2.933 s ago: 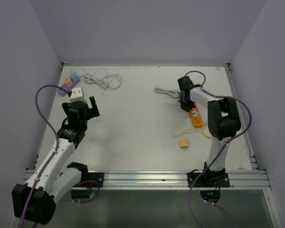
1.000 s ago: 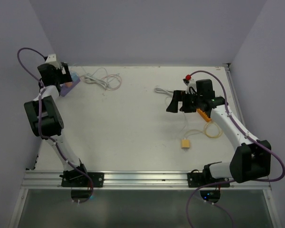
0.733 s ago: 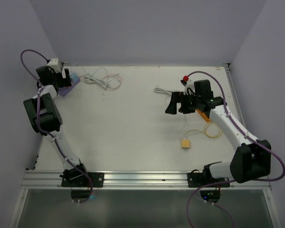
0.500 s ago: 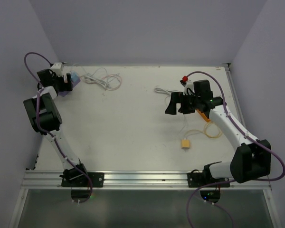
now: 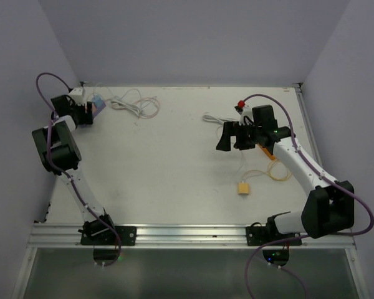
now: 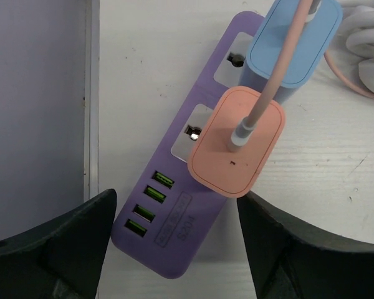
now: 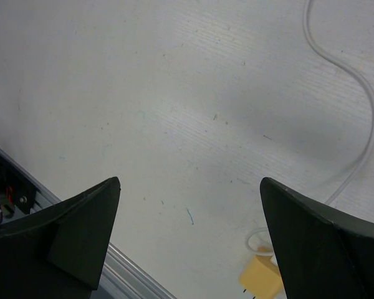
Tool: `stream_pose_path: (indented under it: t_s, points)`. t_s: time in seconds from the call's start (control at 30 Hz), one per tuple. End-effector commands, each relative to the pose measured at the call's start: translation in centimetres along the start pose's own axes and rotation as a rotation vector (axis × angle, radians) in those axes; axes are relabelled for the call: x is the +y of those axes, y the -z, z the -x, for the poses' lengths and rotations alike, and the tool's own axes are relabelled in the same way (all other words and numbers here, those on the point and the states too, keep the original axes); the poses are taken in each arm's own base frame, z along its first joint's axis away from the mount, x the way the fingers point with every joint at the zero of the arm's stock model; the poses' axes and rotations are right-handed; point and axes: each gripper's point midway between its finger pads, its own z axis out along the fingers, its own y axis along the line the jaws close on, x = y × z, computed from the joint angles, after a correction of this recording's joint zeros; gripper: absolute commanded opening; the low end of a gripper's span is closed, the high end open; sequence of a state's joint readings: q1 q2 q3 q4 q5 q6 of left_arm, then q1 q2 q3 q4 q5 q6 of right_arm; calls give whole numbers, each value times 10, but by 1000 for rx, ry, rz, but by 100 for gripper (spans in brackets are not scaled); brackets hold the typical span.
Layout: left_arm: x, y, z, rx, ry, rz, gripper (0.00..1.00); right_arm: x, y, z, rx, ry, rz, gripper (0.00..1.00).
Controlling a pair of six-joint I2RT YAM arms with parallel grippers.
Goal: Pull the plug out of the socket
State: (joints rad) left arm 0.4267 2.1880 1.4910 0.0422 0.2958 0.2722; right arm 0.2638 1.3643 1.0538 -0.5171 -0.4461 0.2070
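A purple socket strip [image 6: 168, 221] with green USB ports lies by the back-left wall [image 5: 100, 106]. A pink plug [image 6: 237, 146] and a blue plug [image 6: 293, 43] sit in its two sockets, the pink one nearer the USB end. My left gripper [image 6: 176, 198] [image 5: 87, 113] hangs over that end, open, one finger on each side of the strip, the right finger [image 6: 280, 249] close beside the pink plug. My right gripper [image 7: 190, 187] [image 5: 230, 136] stands open over bare table at mid-right, holding nothing.
White and pink cables [image 5: 134, 103] coil right of the purple strip. An orange strip [image 5: 266, 150], white cable [image 7: 355, 81] and a loose yellow plug [image 5: 242, 188] [image 7: 260, 278] lie under and near the right arm. The left wall [image 6: 37, 93] runs right beside the purple strip.
My left gripper moved back and left into the back-left corner onto the purple strip, and its jaws have narrowed. The right arm has risen and its gripper has opened.
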Motion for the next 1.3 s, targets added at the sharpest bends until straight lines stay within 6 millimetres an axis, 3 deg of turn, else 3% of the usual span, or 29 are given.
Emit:
stream_pose_path:
  t_s: [0.0, 0.13, 0.3, 0.47, 0.5, 0.57, 0.67, 0.7, 0.73, 0.77, 0.8, 0.9, 1.07, 1.27]
  points:
    - [1, -6, -7, -1, -10, -28, 76, 0, 3, 10, -21, 30, -17, 98]
    - [-5, -6, -12, 13, -6, -47, 64, 0, 3, 10, -24, 31, -18, 98]
    - [-16, 5, -8, -5, 16, -88, 56, 1, 5, 13, -39, 33, -20, 98]
    - [-29, 22, -1, -26, 22, -75, 56, 5, 11, 15, -61, 30, -15, 98]
    - [-35, 25, -11, -8, 28, -78, 56, 5, 12, 15, -61, 30, -17, 98]
    - [-45, 30, -8, -11, 18, -77, 56, 7, 16, 17, -75, 32, -17, 98]
    - [-68, 35, -13, 8, 29, -108, 54, 13, 23, 21, -99, 44, -8, 98]
    - [-79, 37, -7, 6, 2, -123, 46, 15, 24, 21, -103, 45, -6, 98]
    - [-86, 39, -10, 34, -4, -120, 44, 16, 26, 22, -108, 48, -5, 98]
    - [-88, 44, -1, 19, -25, -98, 40, 17, 28, 23, -116, 50, -3, 98]
    - [-104, 45, 1, 14, -35, -111, 33, 18, 29, 22, -116, 48, -2, 98]
    - [-126, 49, 15, -15, -14, -136, 29, 22, 35, 23, -131, 52, 1, 98]
    - [-156, 52, 11, 32, 27, -165, 13, 30, 46, 27, -162, 53, 19, 98]
    - [-227, 75, 2, 25, 64, -240, 8, 33, 49, 24, -171, 30, 32, 98]
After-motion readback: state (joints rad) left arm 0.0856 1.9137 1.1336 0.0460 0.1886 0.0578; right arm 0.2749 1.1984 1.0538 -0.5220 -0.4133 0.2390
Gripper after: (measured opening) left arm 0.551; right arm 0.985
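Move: The purple socket's middle lies about 7 cm ahead of the left hand, 2 cm right and just below; its near end is already between the open fingers. On it the pink plug stands some 6 cm ahead and 4 cm right, the blue plug 11 ahead and 7 right. The white cable coil is roughly 26 cm right, 5 ahead. From the right hand the socket is some 67 cm left, 28 ahead, 14 lower. Left fingers pinch the purple socket's near end, drag it about 19 cm right; right hand rises 5 cm. ##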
